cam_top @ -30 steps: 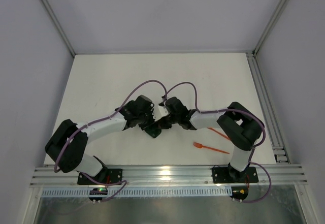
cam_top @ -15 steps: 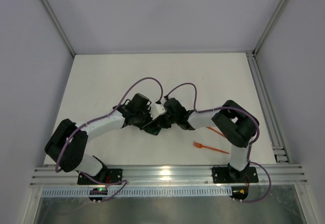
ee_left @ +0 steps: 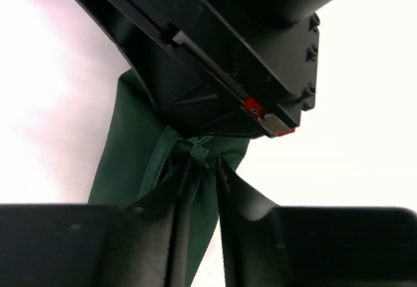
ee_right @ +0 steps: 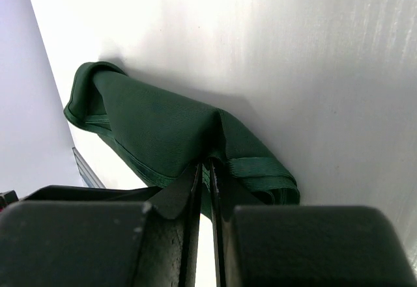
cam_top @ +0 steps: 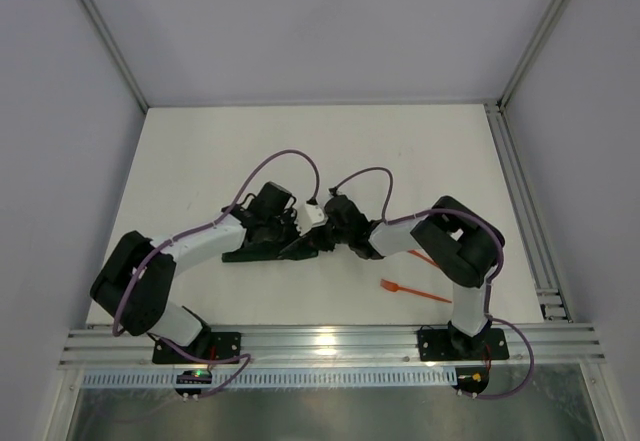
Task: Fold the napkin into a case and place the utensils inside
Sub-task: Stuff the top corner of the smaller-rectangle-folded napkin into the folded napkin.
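The dark green napkin (cam_top: 250, 254) lies as a long, narrow folded band on the white table, running left from where my two grippers meet. My right gripper (ee_right: 210, 170) is shut on a raised fold near the napkin's (ee_right: 156, 124) right end. My left gripper (ee_left: 203, 166) faces it. Its jaws stand a little apart, with loose napkin (ee_left: 124, 163) cloth between them. In the top view, the left gripper (cam_top: 288, 242) and right gripper (cam_top: 312, 244) almost touch. An orange fork (cam_top: 415, 291) lies to the right. A second orange utensil (cam_top: 428, 259) shows partly under the right arm.
The right gripper's black body (ee_left: 247, 72) fills the top of the left wrist view, very close. Purple cables (cam_top: 290, 161) loop above both wrists. An aluminium rail (cam_top: 320, 341) runs along the near edge, and another rail (cam_top: 520, 201) runs down the right side.
The left jaws have parted slightly from a tight pinch. The right wrist has shifted a little toward the back, and the napkin now lies stretched out to the left on the table.
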### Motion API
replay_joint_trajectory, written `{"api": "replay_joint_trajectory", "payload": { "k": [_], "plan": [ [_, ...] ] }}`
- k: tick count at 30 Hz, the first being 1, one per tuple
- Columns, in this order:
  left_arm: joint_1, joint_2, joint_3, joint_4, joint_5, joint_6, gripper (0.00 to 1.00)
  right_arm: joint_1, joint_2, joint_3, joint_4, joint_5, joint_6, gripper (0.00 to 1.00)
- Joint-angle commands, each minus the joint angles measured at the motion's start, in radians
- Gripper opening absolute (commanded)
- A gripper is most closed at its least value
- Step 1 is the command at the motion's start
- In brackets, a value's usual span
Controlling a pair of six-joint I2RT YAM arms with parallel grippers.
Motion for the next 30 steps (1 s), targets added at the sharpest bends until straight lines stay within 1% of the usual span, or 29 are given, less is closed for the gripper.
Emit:
{"api": "replay_joint_trajectory", "payload": {
  "k": [1,5,6,8,10,11,15,20,23,25,30],
  "plan": [
    [-0.004,-0.003,0.049,-0.031,0.069,0.028,0.24,0.000,0.031,-0.028,0.030,0.050,0.035,0.12],
    [-0.004,-0.021,0.101,-0.136,0.095,0.070,0.39,0.000,0.040,-0.051,0.058,0.044,0.053,0.12],
    [-0.004,-0.029,0.114,-0.180,0.101,0.073,0.41,0.000,0.045,-0.053,0.065,0.041,0.055,0.12],
    [-0.004,-0.040,0.156,-0.223,0.115,0.081,0.45,0.000,0.048,-0.059,0.073,0.036,0.061,0.12],
    [-0.004,-0.060,0.179,-0.260,0.112,0.073,0.48,0.000,0.052,-0.061,0.078,0.035,0.063,0.12],
    [-0.004,-0.067,0.191,-0.260,0.100,0.055,0.50,0.000,0.052,-0.062,0.079,0.035,0.060,0.12],
    [-0.002,-0.055,0.185,-0.182,-0.053,0.003,0.56,0.000,0.045,-0.067,0.078,0.036,0.055,0.12],
    [-0.005,0.050,0.170,-0.108,-0.095,-0.010,0.61,0.002,0.034,-0.059,0.056,0.039,0.034,0.12],
    [-0.005,0.077,0.161,-0.062,-0.122,-0.008,0.64,0.002,0.031,-0.061,0.058,0.038,0.034,0.12],
    [-0.005,0.094,0.156,-0.051,-0.136,-0.001,0.65,0.002,0.031,-0.061,0.062,0.035,0.034,0.12],
    [-0.015,0.118,0.136,-0.070,-0.123,0.012,0.59,0.000,0.029,-0.062,0.068,0.032,0.037,0.12]
  ]
}}
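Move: The folded napkin's mouth, where its top corner is being tucked in, lies about 3 cm ahead of the left hand, 2 cm to its right and 2 cm below. The napkin's middle is some 6 cm to that hand's left and 1 cm ahead, 3 cm below. From the right hand, whose shut fingers hold the cloth, the mouth is about 3 cm left, 1 cm ahead and 1 cm below; the fork lies roughly 24 cm right and 11 cm back. The tucked cloth is left behind as the left fingers, already parting, open to over half their range, ease back a little and lift about 5 cm clear. The left hand then goes forward over the napkin, ending some 4 cm ahead of its start, and sinks about 3 cm again above the mouth. The right hand keeps its grip on the cloth by the mouth, rolling barely 5 degrees. ##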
